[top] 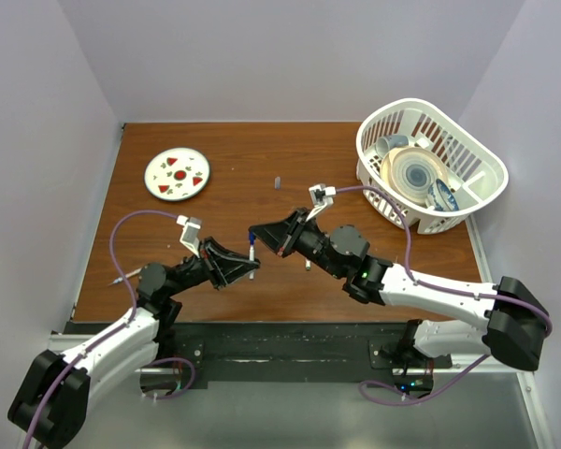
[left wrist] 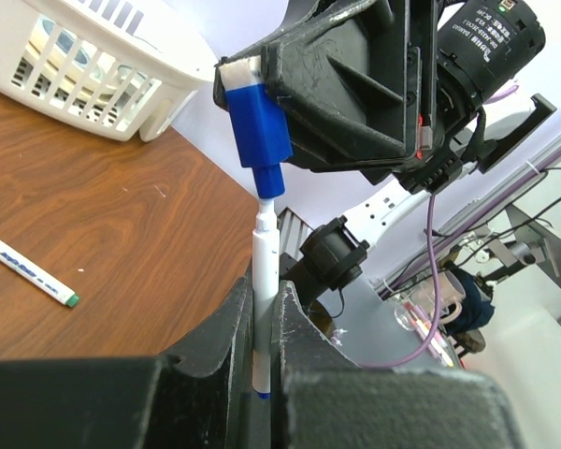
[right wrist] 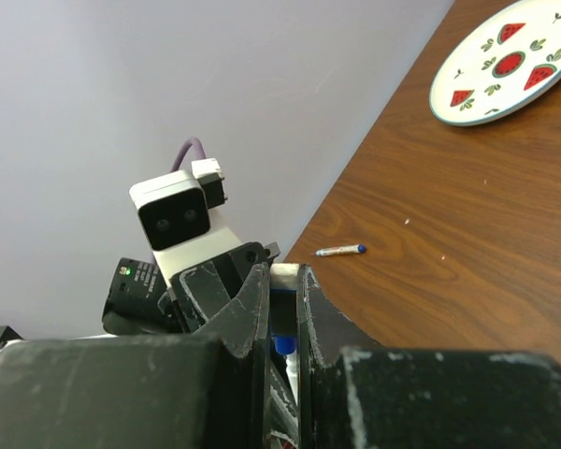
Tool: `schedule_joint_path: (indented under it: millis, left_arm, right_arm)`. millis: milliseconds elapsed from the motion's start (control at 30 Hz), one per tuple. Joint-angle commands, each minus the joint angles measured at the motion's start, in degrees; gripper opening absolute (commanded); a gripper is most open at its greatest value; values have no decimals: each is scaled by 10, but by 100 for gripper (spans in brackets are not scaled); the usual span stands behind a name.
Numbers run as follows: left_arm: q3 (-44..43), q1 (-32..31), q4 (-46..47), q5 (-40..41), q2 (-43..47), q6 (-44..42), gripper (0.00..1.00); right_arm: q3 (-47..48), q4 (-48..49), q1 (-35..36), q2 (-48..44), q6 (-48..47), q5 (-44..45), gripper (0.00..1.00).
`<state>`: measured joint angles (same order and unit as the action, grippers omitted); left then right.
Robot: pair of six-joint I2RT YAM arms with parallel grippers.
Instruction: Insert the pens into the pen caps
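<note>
My left gripper (top: 251, 268) is shut on a white-barrelled pen (left wrist: 265, 281), held upright between the arms above the table. My right gripper (top: 255, 234) is shut on the blue pen cap (left wrist: 257, 131), directly over the pen. The pen's tip meets the cap's narrow lower end. The blue cap also shows between the right fingers in the right wrist view (right wrist: 282, 323). A second pen with a blue end (right wrist: 341, 251) lies near the table's left edge (top: 122, 278). A third pen with a green end (left wrist: 28, 267) lies on the wood. A small dark cap (top: 277, 181) lies mid-table.
A round plate with watermelon pattern (top: 178, 174) sits at the back left. A white basket (top: 430, 164) holding dishes stands at the back right. Walls close in on the table's left, back and right.
</note>
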<state>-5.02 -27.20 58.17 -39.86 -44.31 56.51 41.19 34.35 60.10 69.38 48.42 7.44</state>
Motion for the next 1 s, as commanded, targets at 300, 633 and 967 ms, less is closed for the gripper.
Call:
schedule_joint_path:
  millis: [300, 633, 967]
  left_arm:
    - [-3, -4, 23, 13, 4, 0, 0]
    - [-45, -3, -24, 19, -19, -39, 0]
    - [-73, -3, -47, 54, -58, -101, 0]
  right_arm:
    - [-89, 31, 18, -28, -3, -4, 0]
    - [-129, -5, 35, -23, -54, -88, 0]
    - [-161, 27, 41, 29, -23, -189, 0]
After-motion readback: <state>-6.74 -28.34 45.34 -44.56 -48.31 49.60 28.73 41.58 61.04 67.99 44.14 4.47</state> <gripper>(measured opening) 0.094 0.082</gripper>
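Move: The left hand holds the blue pen upright with its tip up. The blue cap, held mouth-down by the right fingers, is about 4 cm ahead of the left hand and 6 cm above it, level sideways. From the right hand, the blue pen's middle is roughly 4 cm back and 5 below. A green-capped pen lies on the table 16 cm ahead of the left hand, 17 right and 20 below. The right hand pushes the cap about 7 cm down, slightly back, along the pen; the left sinks some 5. ##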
